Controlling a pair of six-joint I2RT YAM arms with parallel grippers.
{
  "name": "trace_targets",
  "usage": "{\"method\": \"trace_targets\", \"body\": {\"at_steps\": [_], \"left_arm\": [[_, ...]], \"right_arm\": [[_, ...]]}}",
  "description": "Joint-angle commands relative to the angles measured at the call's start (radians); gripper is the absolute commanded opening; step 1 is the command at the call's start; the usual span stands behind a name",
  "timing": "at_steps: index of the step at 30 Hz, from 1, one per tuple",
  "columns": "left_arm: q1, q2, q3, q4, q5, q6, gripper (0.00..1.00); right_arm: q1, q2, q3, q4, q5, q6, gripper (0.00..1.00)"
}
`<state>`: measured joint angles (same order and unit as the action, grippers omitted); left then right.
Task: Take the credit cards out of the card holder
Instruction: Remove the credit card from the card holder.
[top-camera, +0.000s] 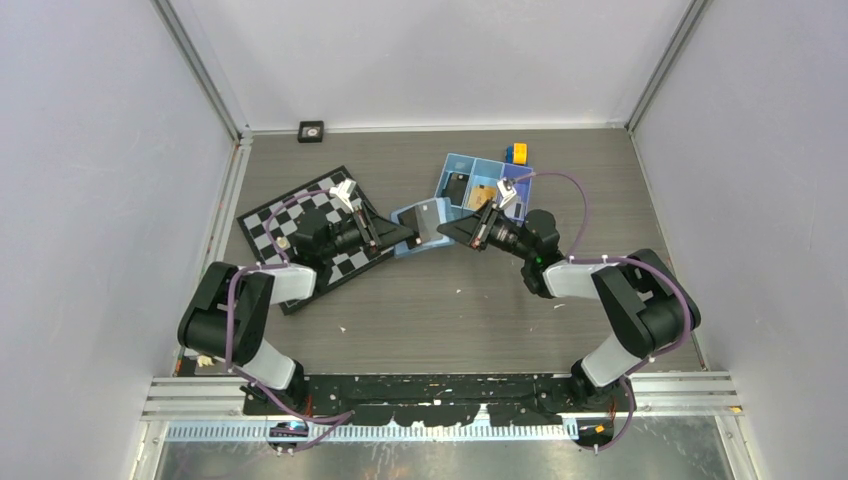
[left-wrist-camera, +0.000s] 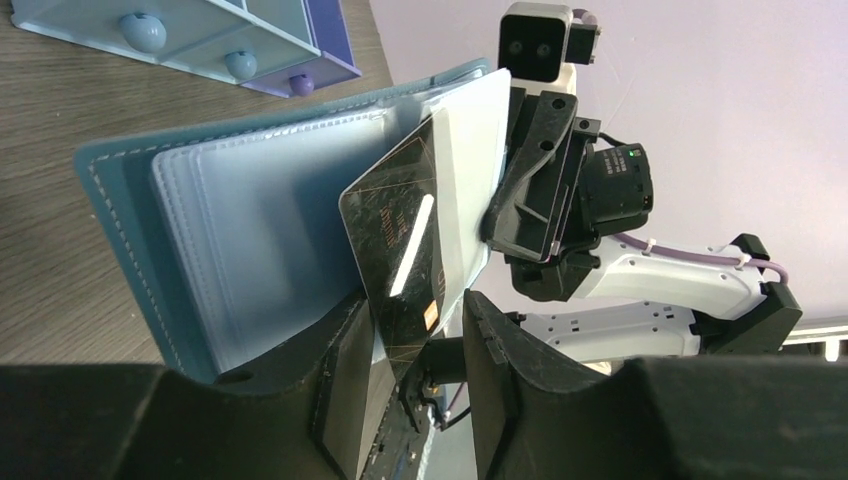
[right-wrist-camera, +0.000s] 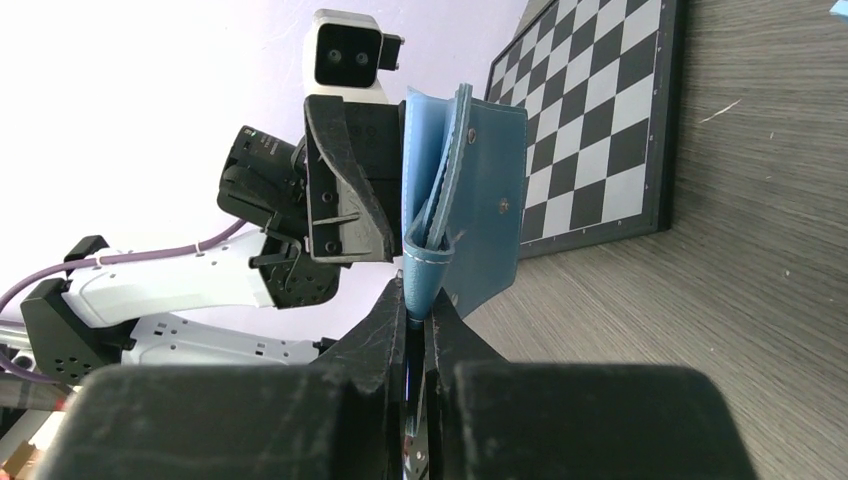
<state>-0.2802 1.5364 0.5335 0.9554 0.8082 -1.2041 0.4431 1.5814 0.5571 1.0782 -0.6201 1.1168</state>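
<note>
The light-blue card holder (top-camera: 412, 226) hangs above the table between the two arms, with my right gripper (right-wrist-camera: 417, 300) shut on its bottom edge (right-wrist-camera: 480, 190). In the left wrist view the holder (left-wrist-camera: 250, 230) stands spread, its clear sleeves showing. A dark, glossy credit card (left-wrist-camera: 395, 240) sticks out of it, tilted. The card's lower end sits between the jaws of my left gripper (left-wrist-camera: 415, 305). Those jaws are open: the card leans on one pad (left-wrist-camera: 345, 390) and a gap separates it from the other. A black card (top-camera: 458, 187) and an orange-tan card (top-camera: 483, 193) lie in a tray.
A blue three-compartment tray (top-camera: 497, 166) stands just behind the grippers, also in the left wrist view (left-wrist-camera: 200, 40). A chessboard (top-camera: 262, 222) lies under the left arm and shows in the right wrist view (right-wrist-camera: 590, 120). A yellow-and-blue item (top-camera: 516, 152) sits behind the tray.
</note>
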Motion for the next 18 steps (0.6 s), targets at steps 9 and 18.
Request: {"method": "trace_targets", "body": {"at_steps": [9, 18], "left_arm": [[0.006, 0.055, -0.001, 0.163, 0.023, -0.058, 0.0], [0.022, 0.034, -0.002, 0.087, 0.012, -0.021, 0.0]], "right_arm": [[0.013, 0.018, 0.025, 0.092, -0.015, 0.021, 0.0], [-0.095, -0.001, -0.015, -0.024, 0.061, 0.04, 0.0]]}}
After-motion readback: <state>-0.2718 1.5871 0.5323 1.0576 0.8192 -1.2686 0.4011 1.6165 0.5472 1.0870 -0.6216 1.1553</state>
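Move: The black card lies about 2 cm ahead and 1 cm to the right of the left hand, near its height, with a corner between the open fingers. It is some 5 cm left and 1 cm ahead of the right hand, which grips the card holder; the holder's middle is about 4 cm left and 1 cm ahead of that hand. The compartment box is roughly 9 cm right, 10 cm ahead and 15 cm below the right hand. Staying almost in place, the left hand shuts its half-open fingers on the black card's corner and keeps it pinched. The right hand, still gripping the card holder, sinks about 1 cm, then turns to draw the holder right and forward by a little over 1 cm each, away from the left hand. ##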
